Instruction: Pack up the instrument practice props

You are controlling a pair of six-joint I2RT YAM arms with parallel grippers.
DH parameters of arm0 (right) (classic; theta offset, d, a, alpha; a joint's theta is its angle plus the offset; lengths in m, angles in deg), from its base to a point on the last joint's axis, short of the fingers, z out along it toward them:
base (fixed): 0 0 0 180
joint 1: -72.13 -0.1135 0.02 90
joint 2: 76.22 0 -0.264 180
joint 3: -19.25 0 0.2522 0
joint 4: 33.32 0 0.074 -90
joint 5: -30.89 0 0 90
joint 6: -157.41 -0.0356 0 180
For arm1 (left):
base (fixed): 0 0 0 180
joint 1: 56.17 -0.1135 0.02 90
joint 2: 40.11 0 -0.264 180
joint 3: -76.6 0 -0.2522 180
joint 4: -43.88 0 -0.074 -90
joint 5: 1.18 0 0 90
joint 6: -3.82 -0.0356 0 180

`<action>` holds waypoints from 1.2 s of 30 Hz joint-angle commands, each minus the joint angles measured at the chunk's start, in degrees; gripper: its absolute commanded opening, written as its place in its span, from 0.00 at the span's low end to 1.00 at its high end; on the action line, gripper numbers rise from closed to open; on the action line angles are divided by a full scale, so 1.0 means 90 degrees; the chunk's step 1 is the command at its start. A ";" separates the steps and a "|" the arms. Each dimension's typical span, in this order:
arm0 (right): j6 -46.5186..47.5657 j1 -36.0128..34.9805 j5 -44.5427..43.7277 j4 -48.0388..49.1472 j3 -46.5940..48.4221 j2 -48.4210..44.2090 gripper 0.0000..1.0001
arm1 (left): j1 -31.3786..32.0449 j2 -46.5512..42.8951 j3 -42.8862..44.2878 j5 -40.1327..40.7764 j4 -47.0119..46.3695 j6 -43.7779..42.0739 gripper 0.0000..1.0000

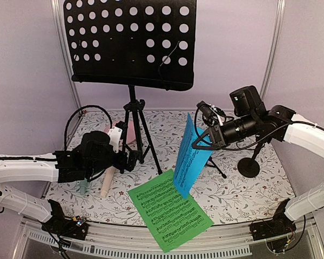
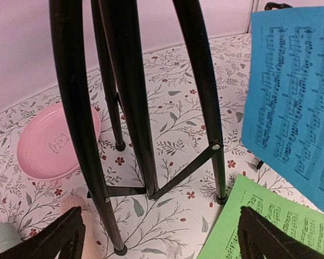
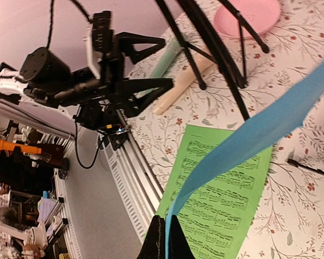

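My right gripper (image 1: 198,143) (image 3: 166,238) is shut on one edge of the blue music sheet (image 1: 190,159) (image 3: 259,129), which hangs above the table. Under it the green music sheet (image 1: 170,209) (image 3: 221,189) lies flat near the front edge. The black perforated music desk (image 1: 129,40) stands at the back on tripod legs (image 1: 136,132) (image 2: 135,108). My left gripper (image 1: 130,156) (image 2: 162,237) is open, low in front of those legs, holding nothing. The mint-green microphone (image 1: 84,186) (image 3: 164,59) and the peach microphone (image 1: 107,183) (image 3: 183,83) lie beside it.
A pink round plate (image 2: 54,143) (image 3: 248,13) sits behind the tripod legs. A black stand with a round base (image 1: 249,167) is at the right, and thin black tripod legs (image 1: 218,170) show behind the blue sheet. White walls close the back and sides.
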 commanded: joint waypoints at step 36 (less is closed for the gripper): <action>0.0252 0.0302 0.0046 0.0679 -0.2001 0.1871 0.00 | -0.0138 -0.0816 -0.0108 0.0533 0.0278 0.0256 0.99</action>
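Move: The right hand holds the blue sheet music shut in its fingers. The green sheet music it is bound for lies about 10 cm back, 10 cm to the left and 24 cm below. The music stand's right foot is some 6 cm ahead and 15 cm left, on the table. The ring stand is roughly 15 cm ahead and 8 cm right, its middle about 14 cm lower. From the idle left hand, the green sheet is about 13 cm back, 16 cm right and 15 cm down. Back, leftward and up at first, the right hand swings the pinched blue sheet over the green one, then reverses: a long drop of about 27 cm, going right and somewhat forward, trails the sheet down onto the green sheet. Its fingers keep their pinch, dip further and roll some 25 degrees, forward side down. The open left hand eases up and left a few centimetres. ##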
